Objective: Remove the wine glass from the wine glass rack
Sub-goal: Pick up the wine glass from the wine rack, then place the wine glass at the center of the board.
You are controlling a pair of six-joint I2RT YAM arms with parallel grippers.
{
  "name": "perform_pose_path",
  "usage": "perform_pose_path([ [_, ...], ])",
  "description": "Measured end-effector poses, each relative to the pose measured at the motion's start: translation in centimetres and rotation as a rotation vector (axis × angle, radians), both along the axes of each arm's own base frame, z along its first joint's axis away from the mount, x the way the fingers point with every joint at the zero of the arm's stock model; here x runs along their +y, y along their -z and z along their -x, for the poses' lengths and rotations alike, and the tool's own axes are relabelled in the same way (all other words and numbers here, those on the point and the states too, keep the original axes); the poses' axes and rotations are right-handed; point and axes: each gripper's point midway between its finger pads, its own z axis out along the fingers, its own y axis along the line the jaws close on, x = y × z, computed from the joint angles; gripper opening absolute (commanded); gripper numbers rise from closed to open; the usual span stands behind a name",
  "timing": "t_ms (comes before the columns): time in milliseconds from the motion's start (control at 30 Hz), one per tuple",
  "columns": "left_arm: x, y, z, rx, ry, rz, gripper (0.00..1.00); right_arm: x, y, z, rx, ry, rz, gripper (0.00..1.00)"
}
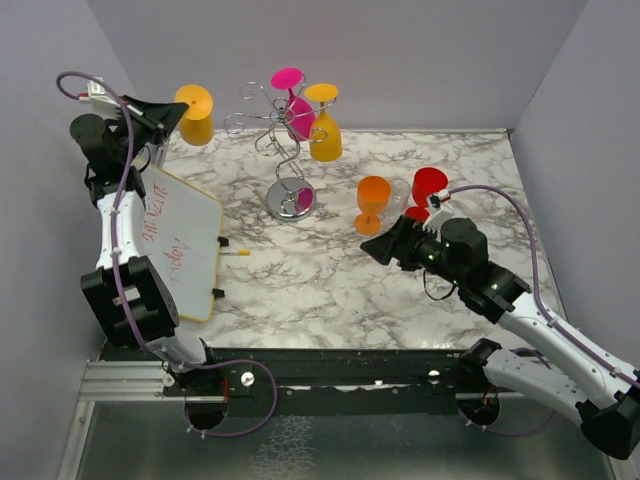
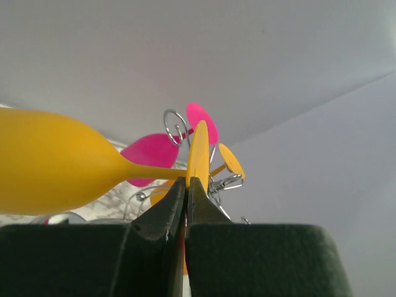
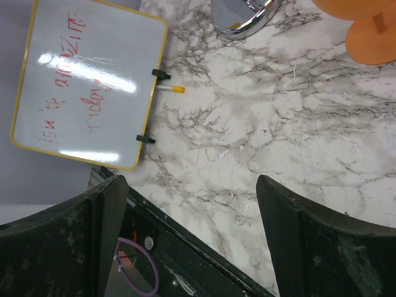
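Observation:
A yellow wine glass (image 1: 195, 115) hangs in the air at the back left, off to the left of the wine glass rack (image 1: 285, 135). My left gripper (image 1: 172, 112) is shut on the rim of its round foot. In the left wrist view the jaws (image 2: 187, 180) pinch that foot edge-on, and the bowl (image 2: 49, 161) lies sideways to the left. The chrome rack carries a pink glass (image 1: 297, 105) and another yellow glass (image 1: 325, 125), both upside down. My right gripper (image 1: 375, 245) hovers open over the marble, nothing between its fingers (image 3: 291, 229).
An orange glass (image 1: 372, 203) and a red glass (image 1: 428, 190) stand right of the rack's round base (image 1: 291, 200). A yellow-framed whiteboard (image 1: 180, 240) with a marker (image 1: 238, 254) lies at the left. Grey walls close in the back and both sides.

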Motion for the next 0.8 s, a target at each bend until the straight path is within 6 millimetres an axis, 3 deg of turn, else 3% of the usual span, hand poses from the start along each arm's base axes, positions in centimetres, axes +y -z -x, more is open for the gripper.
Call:
perform_pose_path([
  [100,2.6,-0.9,1.9,-0.028,-0.113,-0.014,0.0,0.0,0.0,0.0,-0.004,-0.003,0.005,0.91],
  [167,3.0,-2.0,3.2,-0.063,-0.154,-0.034,0.0,0.0,0.0,0.1,-0.01,-0.012,0.007,0.92],
  [400,0.3,-5.0,9.4,-0.173,-0.173,-0.122,0.0,1.2,-0.9,1.1,-0.041,-0.105,-0.031,0.92],
  [533,0.0,-5.9,12.2,-0.177,-0.242,-0.231,0.0,1.8,-1.3,1.7,-0.045,-0.153,-0.052,0.92],
  [700,-0.6,-5.5,14.9,-0.152,-0.291,-0.349,0.0,2.1,-0.9,2.2,-0.039,-0.182,-0.064,0.92],
  [800,-2.1,-4.0,16.5,-0.136,-0.258,-0.375,0.0,2.2,-0.4,2.4,-0.029,-0.189,-0.072,0.92],
])
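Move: The yellow wine glass is already off the rack, hanging foot-up from the left fingers. The open right gripper lies about 25 cm nearer the bases, 44 cm to the right and 16 cm lower. The rack's middle stands 21 cm right of the left hand, 2 cm ahead, 20 cm lower. From the right hand the held glass is 25 cm ahead, 43 cm left, 8 cm up; the orange glass is 18 cm straight ahead, 15 cm down. The yellow glass, still pinched at its foot, is drawn some 16 cm back by the left hand, away from the rack; the hand edges left and returns, rises about 6 cm, then starts to sink. Its wrist rolls left side up and turns counter-clockwise, about 20 and 15 degrees. The right hand stays open, easing a couple of centimetres back and left and turning slightly counter-clockwise. ##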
